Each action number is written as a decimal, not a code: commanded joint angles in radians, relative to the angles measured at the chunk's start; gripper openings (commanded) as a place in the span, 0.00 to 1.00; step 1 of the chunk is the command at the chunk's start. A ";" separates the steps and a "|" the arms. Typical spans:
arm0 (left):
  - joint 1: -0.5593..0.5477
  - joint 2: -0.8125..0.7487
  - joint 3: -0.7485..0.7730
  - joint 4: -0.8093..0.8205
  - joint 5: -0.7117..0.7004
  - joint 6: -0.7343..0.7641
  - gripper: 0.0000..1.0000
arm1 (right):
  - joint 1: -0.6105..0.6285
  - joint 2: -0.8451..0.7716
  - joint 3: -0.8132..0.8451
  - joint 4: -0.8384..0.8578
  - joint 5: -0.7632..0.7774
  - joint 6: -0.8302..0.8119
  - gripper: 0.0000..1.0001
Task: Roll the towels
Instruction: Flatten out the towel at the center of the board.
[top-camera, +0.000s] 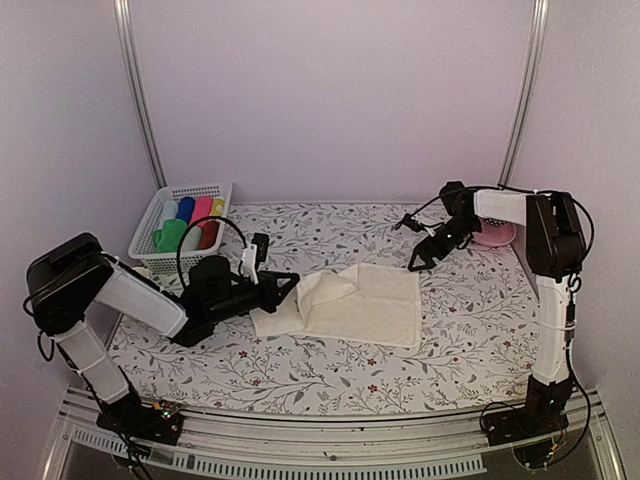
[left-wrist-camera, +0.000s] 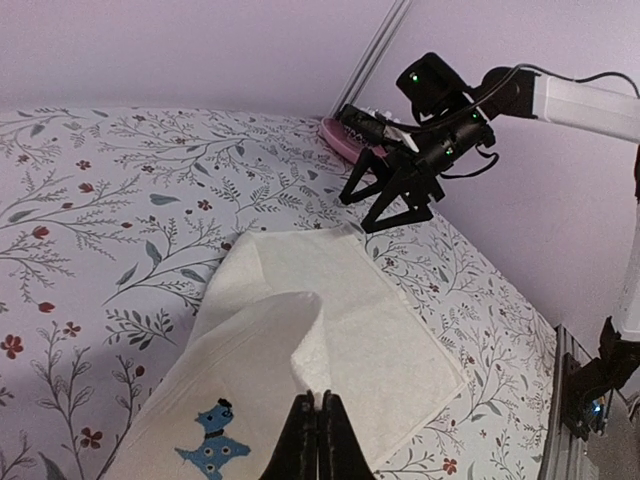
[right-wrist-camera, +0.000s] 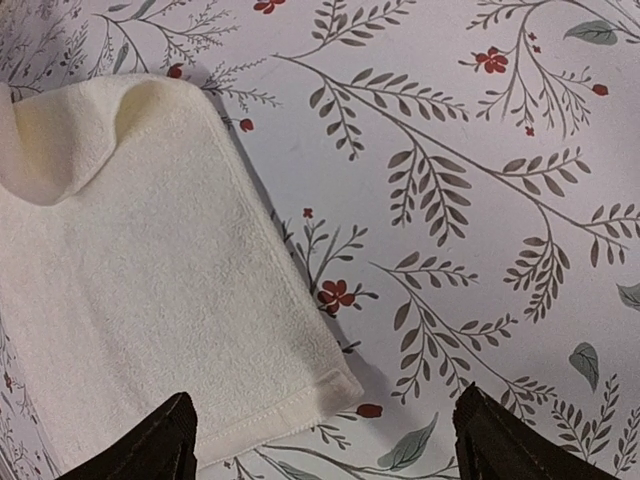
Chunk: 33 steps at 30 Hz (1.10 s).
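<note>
A cream-white towel (top-camera: 360, 305) lies spread on the floral tablecloth, and a blue dog mark (left-wrist-camera: 213, 440) shows near its left end. My left gripper (top-camera: 293, 284) (left-wrist-camera: 320, 402) is shut on the towel's left edge, which stands up in a raised fold (left-wrist-camera: 290, 320). My right gripper (top-camera: 418, 262) (right-wrist-camera: 325, 440) hangs open just over the towel's far right corner (right-wrist-camera: 335, 385), with nothing between its fingers (right-wrist-camera: 165, 435). A bright green towel (top-camera: 170, 236) lies in the white basket.
The white basket (top-camera: 150, 262) at the back left holds blue, pink, red and yellow rolls. A pink dish (top-camera: 497, 236) sits at the back right behind the right arm. Metal frame posts stand at both back corners.
</note>
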 joint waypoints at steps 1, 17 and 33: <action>0.013 -0.056 -0.010 0.003 0.044 -0.007 0.00 | -0.002 0.028 0.013 0.037 0.043 0.044 0.88; 0.012 -0.098 0.001 -0.079 0.012 0.027 0.00 | -0.002 0.115 0.054 -0.008 0.012 0.060 0.53; 0.011 -0.148 0.010 -0.178 -0.075 0.085 0.00 | -0.002 0.119 0.071 -0.103 -0.054 -0.005 0.34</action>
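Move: Just under the right hand's open fingers lies the towel's far right corner, about 3 cm below the hand point and some 1 cm ahead and 1 cm to its left. The pink plate is roughly 17 cm to that hand's right and 12 cm farther out; the towel's near right corner is some 23 cm nearer the robot than the hand and about level sideways. From the left hand, the far right corner is about 15 cm ahead, 27 cm right and 12 cm below. Sinking about 2.5 cm onto the towel's far right corner, the right hand narrows its wide-open fingers to roughly a third of their opening, one to either side of the corner, edging forward at first and then back about 1.5 cm down at table height. The left hand keeps its shut grip on the lifted towel, bobbing up some 2 cm, partly down, then drifting about 1 cm left. ##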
